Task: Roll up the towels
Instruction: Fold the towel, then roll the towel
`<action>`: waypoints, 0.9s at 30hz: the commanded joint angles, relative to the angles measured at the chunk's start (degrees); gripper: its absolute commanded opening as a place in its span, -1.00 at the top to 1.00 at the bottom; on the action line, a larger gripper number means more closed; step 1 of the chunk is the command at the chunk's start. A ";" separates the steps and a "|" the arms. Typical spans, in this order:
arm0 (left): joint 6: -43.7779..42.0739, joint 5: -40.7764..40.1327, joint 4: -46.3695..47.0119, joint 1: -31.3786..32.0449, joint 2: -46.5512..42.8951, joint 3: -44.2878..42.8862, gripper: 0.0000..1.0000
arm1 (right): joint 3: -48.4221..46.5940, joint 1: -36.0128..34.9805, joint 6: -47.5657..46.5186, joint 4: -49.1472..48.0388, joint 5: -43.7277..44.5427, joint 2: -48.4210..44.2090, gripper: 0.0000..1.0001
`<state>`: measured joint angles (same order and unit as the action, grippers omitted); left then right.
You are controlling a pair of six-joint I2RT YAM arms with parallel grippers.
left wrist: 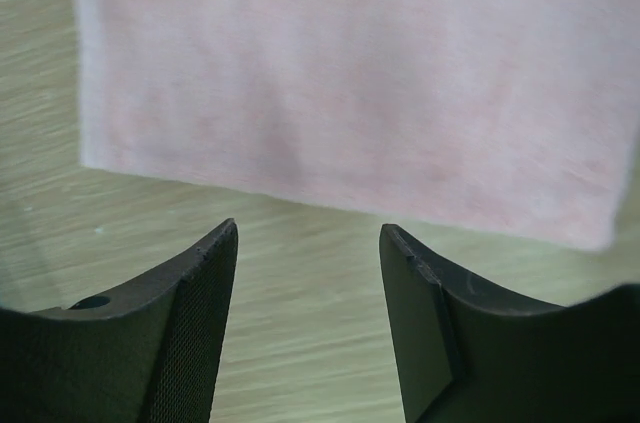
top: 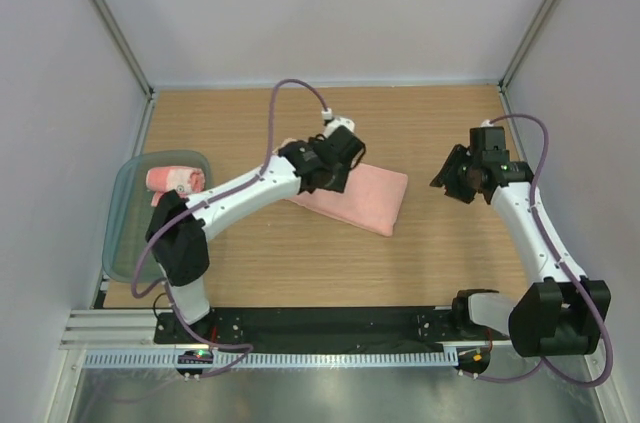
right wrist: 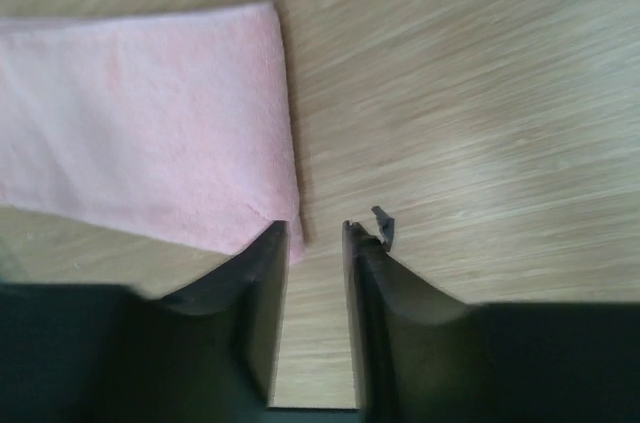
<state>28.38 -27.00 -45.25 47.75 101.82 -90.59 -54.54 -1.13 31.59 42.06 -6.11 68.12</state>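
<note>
One salmon-pink towel [top: 360, 199] lies flat and folded on the wooden table, right of centre. My left gripper [top: 333, 165] hovers at its back-left end. In the left wrist view the towel [left wrist: 340, 83] lies just beyond the left gripper [left wrist: 308, 233], which is open over bare wood. My right gripper [top: 449, 181] hangs to the right of the towel, apart from it. In the right wrist view the right gripper [right wrist: 315, 228] stands open a narrow gap with only wood between its jaws, the towel's [right wrist: 140, 133] near corner beside its left finger. A rolled towel [top: 176, 180] lies in the tray.
A translucent grey-green tray [top: 125, 233] sits at the table's left edge. White walls with metal posts close the table in at the back and both sides. A black rail [top: 330, 325] runs along the near edge between the arm bases.
</note>
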 commanded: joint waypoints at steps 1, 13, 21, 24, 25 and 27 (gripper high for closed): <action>2.99 -0.86 -0.10 8.47 1.62 -2.66 -0.19 | -5.39 0.42 1.88 4.51 12.06 -2.28 -0.09; 5.89 0.11 -3.70 20.28 22.62 -20.14 -0.14 | -9.71 5.96 1.72 6.98 13.49 -1.84 -0.88; 6.16 3.01 -2.12 20.72 25.27 -20.86 -0.16 | -7.69 6.75 1.19 6.02 11.47 -0.88 -0.88; 6.25 3.88 -1.86 20.81 26.23 -21.73 -0.16 | -7.51 6.84 1.01 5.66 11.21 -0.79 -0.87; 6.07 4.06 -1.77 20.81 26.58 -22.00 -0.17 | -7.51 6.84 0.93 5.57 11.03 -0.71 -0.88; 5.81 5.03 -1.59 20.81 27.55 -22.79 -0.19 | -7.33 6.84 0.84 5.40 11.03 -0.53 -0.88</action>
<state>33.93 -23.33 -47.92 68.29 128.11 -110.54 -61.87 5.43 33.26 48.69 5.17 67.53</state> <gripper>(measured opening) 0.591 0.937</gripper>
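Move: The folded towel's near right corner lies about 16 cm to the right of the left hand, 9 cm back and some 14 cm below. The towel's middle is about 3 cm ahead and 4 cm right of that hand, its far right corner 6 cm ahead and 19 cm right. From the right hand the near right corner is roughly 9 cm left, 7 cm back and 12 cm below. Left hand, part-open, swings 18 cm right, 10 back and down towards the near right corner; right withdraws rightward, opening. ##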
